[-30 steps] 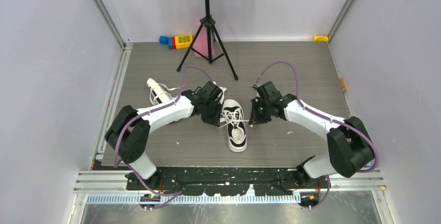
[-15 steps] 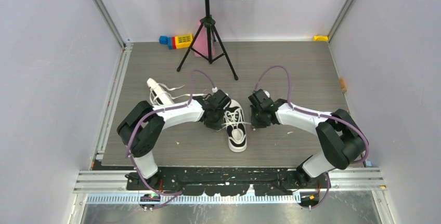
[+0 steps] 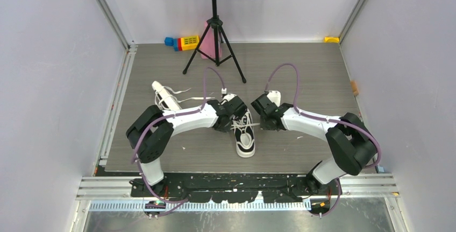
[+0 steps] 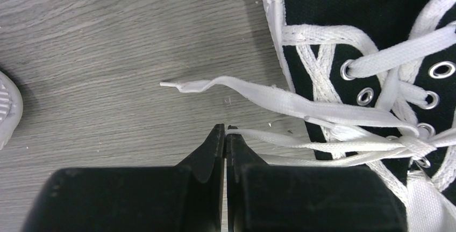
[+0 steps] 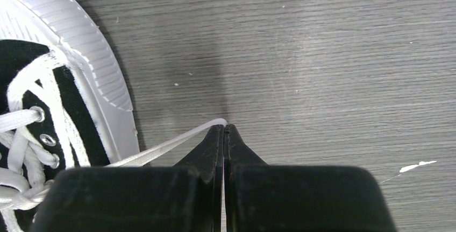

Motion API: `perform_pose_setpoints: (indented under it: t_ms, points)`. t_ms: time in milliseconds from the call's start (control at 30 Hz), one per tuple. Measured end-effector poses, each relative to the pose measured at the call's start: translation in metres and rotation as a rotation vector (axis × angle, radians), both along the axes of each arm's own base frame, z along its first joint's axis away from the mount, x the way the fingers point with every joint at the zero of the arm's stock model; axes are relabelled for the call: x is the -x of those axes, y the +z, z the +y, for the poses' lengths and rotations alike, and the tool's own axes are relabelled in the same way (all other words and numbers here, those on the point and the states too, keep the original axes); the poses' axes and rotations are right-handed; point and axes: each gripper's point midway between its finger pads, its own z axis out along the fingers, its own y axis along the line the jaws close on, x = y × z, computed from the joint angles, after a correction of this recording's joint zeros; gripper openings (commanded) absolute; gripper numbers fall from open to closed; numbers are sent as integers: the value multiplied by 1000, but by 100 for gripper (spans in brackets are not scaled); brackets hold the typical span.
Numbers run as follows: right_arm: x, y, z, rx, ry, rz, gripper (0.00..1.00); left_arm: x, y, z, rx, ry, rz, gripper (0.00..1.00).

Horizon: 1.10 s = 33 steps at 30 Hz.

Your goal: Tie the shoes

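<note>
One black sneaker point(image 3: 245, 134) with a white sole lies mid-table, toe away from me, with its white laces point(image 3: 243, 126) loosely crossed. My left gripper point(image 3: 232, 116) is at its left side, shut on a lace strand point(image 4: 269, 135) that runs right to the eyelets. The shoe fills the right of the left wrist view point(image 4: 376, 6), and a free lace end point(image 4: 193, 85) lies on the table there. My right gripper point(image 3: 260, 119) is at the shoe's right side, shut on a lace point(image 5: 172, 143) that runs left to the shoe point(image 5: 75, 108). The second shoe point(image 3: 163, 95) lies at the back left.
A black music stand tripod point(image 3: 215, 33) stands at the back centre. Coloured toy blocks point(image 3: 183, 42) and a pink object point(image 3: 206, 46) sit beside it. A yellow piece point(image 3: 332, 39) is in the back right corner. Metal rails point(image 3: 119, 92) border the left edge.
Both grippers have stayed about in place beside the shoe, still holding their laces. The shoe has stayed in place.
</note>
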Motion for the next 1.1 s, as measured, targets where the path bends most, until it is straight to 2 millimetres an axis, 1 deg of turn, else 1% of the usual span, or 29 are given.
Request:
perform_pose_setpoints:
  t_ms: [367, 567, 733, 767, 800, 900, 933, 1000, 1033, 1100]
  points:
    - [-2, -5, -3, 24, -50, -7, 0, -1, -8, 2, 1, 51, -11, 0]
    - [-4, -7, 0, 80, -55, -16, 0, -2, -14, 3, -38, 59, -28, 0]
    - [-6, -4, -2, 86, -67, -33, 0, -1, -13, 2, -41, 56, -33, 0]
    - [-6, -2, -2, 85, -62, -37, 6, -1, -12, 2, -41, 52, -33, 1]
    - [-6, 0, -1, 85, -50, -41, 19, -1, -11, 2, -41, 44, -34, 6]
    - [-7, 10, 4, 53, -11, -59, 35, 0, -2, 2, -38, 8, -34, 35]
    - [-7, 15, 6, 28, 7, -66, 37, 1, 2, 3, -37, -6, -32, 43]
    - [-6, 26, 13, -38, 38, -87, 47, 2, 15, 4, -18, -28, -37, 53]
    - [-5, 33, 18, -76, 55, -99, 55, 1, 22, 3, -1, -37, -45, 58]
    - [-6, 49, 29, -154, 93, -127, 70, 1, 43, -1, 65, -59, -75, 65]
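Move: Some 4 cm to the right of the left hand, and 4 cm to the left of the right hand, sits the bow knot on the black shoe, slightly above both fingertips. Each hand holds one bow loop. From the left hand, the shoe's toe cap is about 6 cm ahead and 2 cm right, the other shoe roughly 7 cm ahead and 18 cm left. Keeping the two loops pinched on either side of the shoe, both hands ease down about 1 cm while hardly going sideways. Then both grippers open to about half and let go of their loops as they rise some 5 cm, the right hand also swinging about 3 cm left towards the knot and tilting some 10 degrees. ##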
